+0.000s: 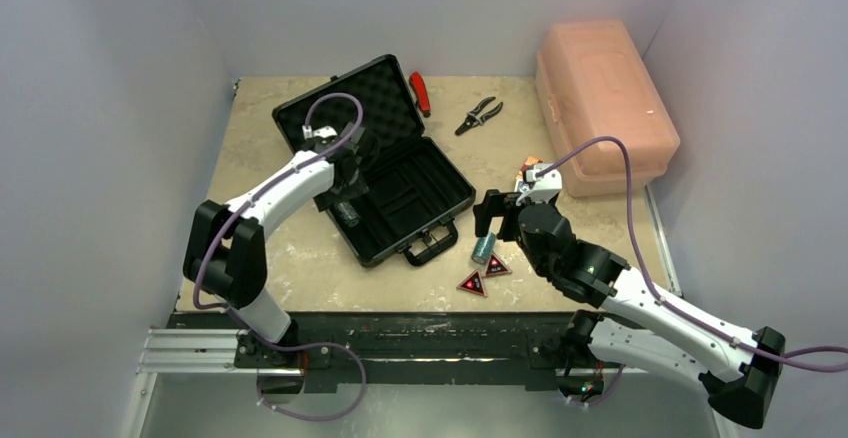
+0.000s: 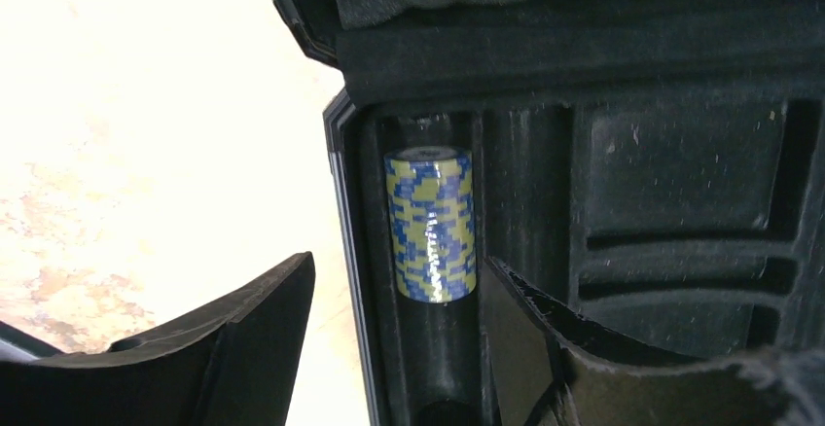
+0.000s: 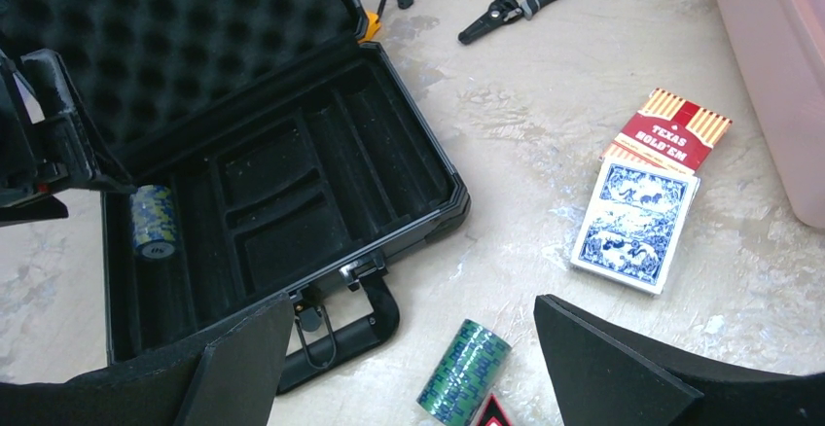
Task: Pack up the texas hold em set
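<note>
The black briefcase [image 1: 420,183] lies open at the table's middle left, foam lid raised. My left gripper [image 1: 345,193] hovers over its left edge, open; in the left wrist view its gripper [image 2: 399,272] straddles the outer slot, where a yellow-blue chip roll [image 2: 430,224] lies just beyond the fingertips, untouched. My right gripper [image 1: 500,220] stands open above a teal chip roll [image 3: 465,372] lying on the table. Two red-black triangles [image 1: 472,283] sit beside that roll. A blue deck [image 3: 634,222] and a red deck [image 3: 671,134] lie to the right.
A large pink plastic box [image 1: 605,103] fills the back right corner. Pliers [image 1: 480,115] and a red-handled tool [image 1: 420,91] lie behind the briefcase. White walls close in the left, back and right sides.
</note>
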Controlling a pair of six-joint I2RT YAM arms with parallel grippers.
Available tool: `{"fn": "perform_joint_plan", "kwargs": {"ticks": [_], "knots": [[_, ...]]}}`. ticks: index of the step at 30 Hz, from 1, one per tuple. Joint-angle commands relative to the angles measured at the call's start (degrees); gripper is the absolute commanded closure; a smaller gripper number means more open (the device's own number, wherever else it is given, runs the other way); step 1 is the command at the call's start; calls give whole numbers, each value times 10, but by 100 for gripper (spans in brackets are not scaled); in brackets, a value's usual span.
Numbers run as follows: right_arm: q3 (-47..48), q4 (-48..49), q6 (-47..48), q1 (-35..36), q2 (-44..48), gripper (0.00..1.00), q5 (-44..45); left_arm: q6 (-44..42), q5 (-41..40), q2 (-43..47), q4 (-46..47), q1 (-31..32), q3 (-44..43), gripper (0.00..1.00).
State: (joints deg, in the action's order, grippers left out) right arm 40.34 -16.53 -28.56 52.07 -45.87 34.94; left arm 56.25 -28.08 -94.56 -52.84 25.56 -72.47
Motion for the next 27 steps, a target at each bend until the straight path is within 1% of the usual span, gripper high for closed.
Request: {"fn": "perform_joint_plan", "kwargs": {"ticks": [1, 5, 10, 12, 14, 17, 23, 27], "knots": [[-2, 20, -9, -1, -5, 1, -2, -61, -9, 29, 4, 32, 15, 38], [-1, 18, -12, -1, -6, 1, -3, -74, 4, 29, 18, 64, 29, 41], [-3, 14, -11, -1, 0, 1, -1, -98, 63, 11, 70, 71, 58, 54], [-3, 11, -11, -1, 2, 1, 0, -101, 73, 2, 81, 73, 64, 57], [-3, 9, -11, -1, 4, 1, 1, -107, 82, -5, 92, 74, 69, 63], [-4, 7, -12, -1, 5, 1, 3, -112, 83, -17, 96, 74, 69, 68], [-3, 7, -13, -1, 0, 1, 2, -126, 63, -40, 92, 74, 55, 71], [-3, 6, -11, -1, -2, 1, 3, -133, 38, -53, 83, 72, 45, 71]]}}
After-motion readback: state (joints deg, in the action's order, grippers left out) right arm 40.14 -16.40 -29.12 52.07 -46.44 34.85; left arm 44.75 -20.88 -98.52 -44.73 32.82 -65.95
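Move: The blue-and-yellow chip stack lies in the case's leftmost slot, almost straight under the left hand: about 1 cm to its right, level fore and aft, some 6 cm below. Around it at much the same height, the case's middle tray is about 13 cm to the hand's right and 3 cm ahead, and the case handle is 19 cm right and 6 cm back. From the right hand the stack is roughly 30 cm left, 7 cm ahead and 18 cm below. No touch can be made out: the left fingertips end down in the slot close to the chip stack's near end, the one towards the handle side. The empty left hand swings right about 5 cm and back some 3 cm, then sinks about 5 cm, turning roughly 20 degrees clockwise and tipping slightly steeper while its fingers draw in to less than half their gap. ##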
